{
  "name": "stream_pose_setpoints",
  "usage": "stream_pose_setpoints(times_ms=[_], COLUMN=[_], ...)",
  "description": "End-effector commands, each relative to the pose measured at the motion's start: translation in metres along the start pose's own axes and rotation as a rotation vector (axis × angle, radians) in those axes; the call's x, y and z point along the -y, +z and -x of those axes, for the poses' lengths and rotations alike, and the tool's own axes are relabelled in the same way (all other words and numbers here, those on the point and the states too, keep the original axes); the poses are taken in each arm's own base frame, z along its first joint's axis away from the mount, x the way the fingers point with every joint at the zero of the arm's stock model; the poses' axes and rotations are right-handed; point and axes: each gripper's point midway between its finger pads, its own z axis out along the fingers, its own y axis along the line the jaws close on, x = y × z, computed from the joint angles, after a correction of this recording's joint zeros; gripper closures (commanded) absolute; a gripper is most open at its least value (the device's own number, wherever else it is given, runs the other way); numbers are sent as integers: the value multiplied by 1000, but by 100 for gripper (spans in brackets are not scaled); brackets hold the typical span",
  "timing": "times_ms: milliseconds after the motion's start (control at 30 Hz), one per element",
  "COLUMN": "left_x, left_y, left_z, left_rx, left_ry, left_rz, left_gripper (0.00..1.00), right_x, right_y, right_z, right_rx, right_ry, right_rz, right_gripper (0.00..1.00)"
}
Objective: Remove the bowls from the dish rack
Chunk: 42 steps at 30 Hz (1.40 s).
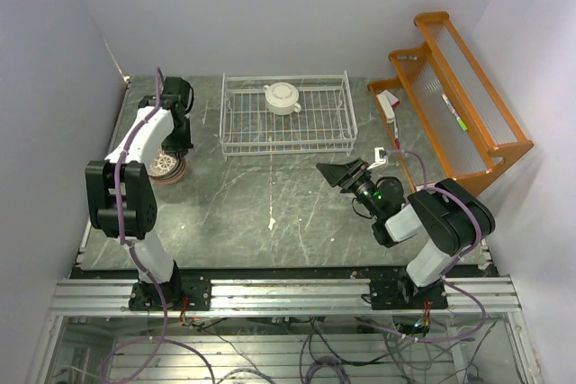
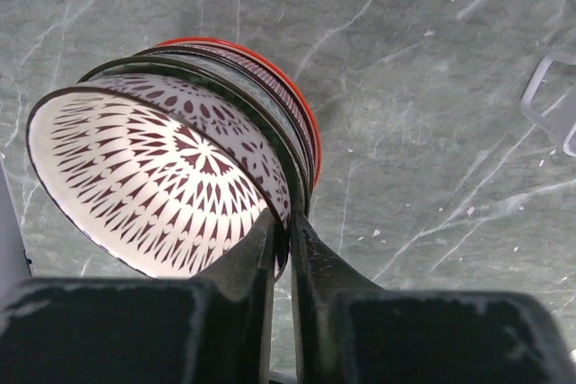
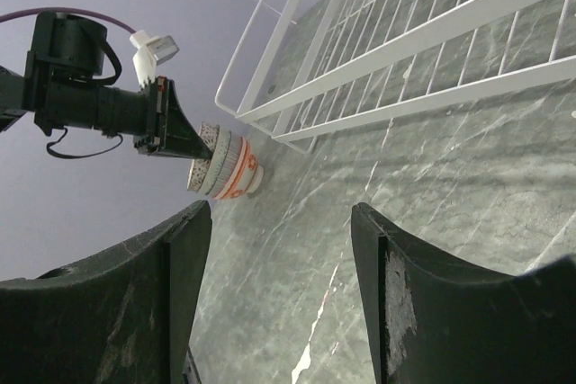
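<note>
At the table's left, several bowls are nested in a stack (image 1: 167, 165) with a red-marked one at the bottom (image 3: 241, 173). My left gripper (image 2: 286, 222) is shut on the rim of the top bowl (image 2: 153, 177), white with a dark red pattern, which sits tilted in the stack. The white wire dish rack (image 1: 288, 143) stands at the back centre. It holds one white bowl with a side handle (image 1: 282, 97). My right gripper (image 3: 281, 222) hangs open over bare table, right of centre (image 1: 337, 173), with nothing between its fingers.
An orange wooden shelf (image 1: 459, 105) leans at the back right with small items on it. A small white object (image 1: 380, 156) lies on the table near its foot. Walls close off the left, back and right.
</note>
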Motion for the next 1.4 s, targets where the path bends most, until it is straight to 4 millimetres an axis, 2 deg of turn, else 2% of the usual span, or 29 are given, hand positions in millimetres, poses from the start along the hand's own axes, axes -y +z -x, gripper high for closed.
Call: stream_pose_setpoints(times_ms=[0, 67, 133, 300, 400, 800, 867, 933, 1000, 1033, 1100, 1233, 1367], left_x=[-7, -6, -6, -7, -10, -9, -2, 18, 41, 51, 60, 66, 69], left_y=[2, -1, -4, -9, -15, -75, -91, -113, -136, -155, -164, -188, -188], left_z=[-4, -2, 0, 3, 6, 27, 31, 33, 29, 28, 17, -1, -21], left_rx=[-21, -13, 2, 16, 38, 255, 322, 400, 466, 526, 556, 649, 664], left_ry=[-26, -33, -36, -42, -51, -109, -110, -69, -44, -27, -21, 4, 3], left_rz=[5, -8, -17, -15, -10, -116, -185, -334, -502, -594, -675, -770, -811], left_gripper=[73, 62, 58, 59, 54, 39, 39, 39, 39, 39, 40, 40, 41], right_x=[-54, -54, -53, -52, -53, -43, -42, -43, -46, -47, -51, -59, -66], right_y=[-1, 0, 0, 1, 1, 10, 10, 11, 14, 16, 20, 32, 52], right_z=[38, 37, 36, 36, 36, 29, 29, 30, 30, 31, 32, 33, 36], right_rx=[152, 149, 145, 144, 144, 118, 123, 124, 121, 120, 111, 90, 55], right_ry=[-63, -61, -59, -61, -68, -81, -93, -107, -119, -127, -133, -149, -210], right_rz=[230, 230, 228, 227, 229, 218, 213, 217, 234, 239, 255, 292, 301], right_gripper=[37, 37, 37, 37, 37, 37, 37, 37, 37, 37, 37, 37, 37])
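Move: The left fingers hold the patterned bowl's rim at the top of the bowl stack; the bowl's middle is about 5 cm left, 2 cm back and 4 cm below that hand. The white lidded bowl lies some 20 cm ahead, 11 cm left and 6 cm below the right hand, on the dish rack, whose middle is about 16 cm ahead, 10 cm left and 9 cm below it. The left hand stays over the stack while its fingers spread wide and let go of the patterned bowl's rim, then rises about 14 cm and sweeps right and somewhat back, its fingers tipping up and swinging to the right, some 40 degrees. Late on, after sinking slightly, the open, empty right hand heads up, forward and left about 4 cm towards the white bowl. ##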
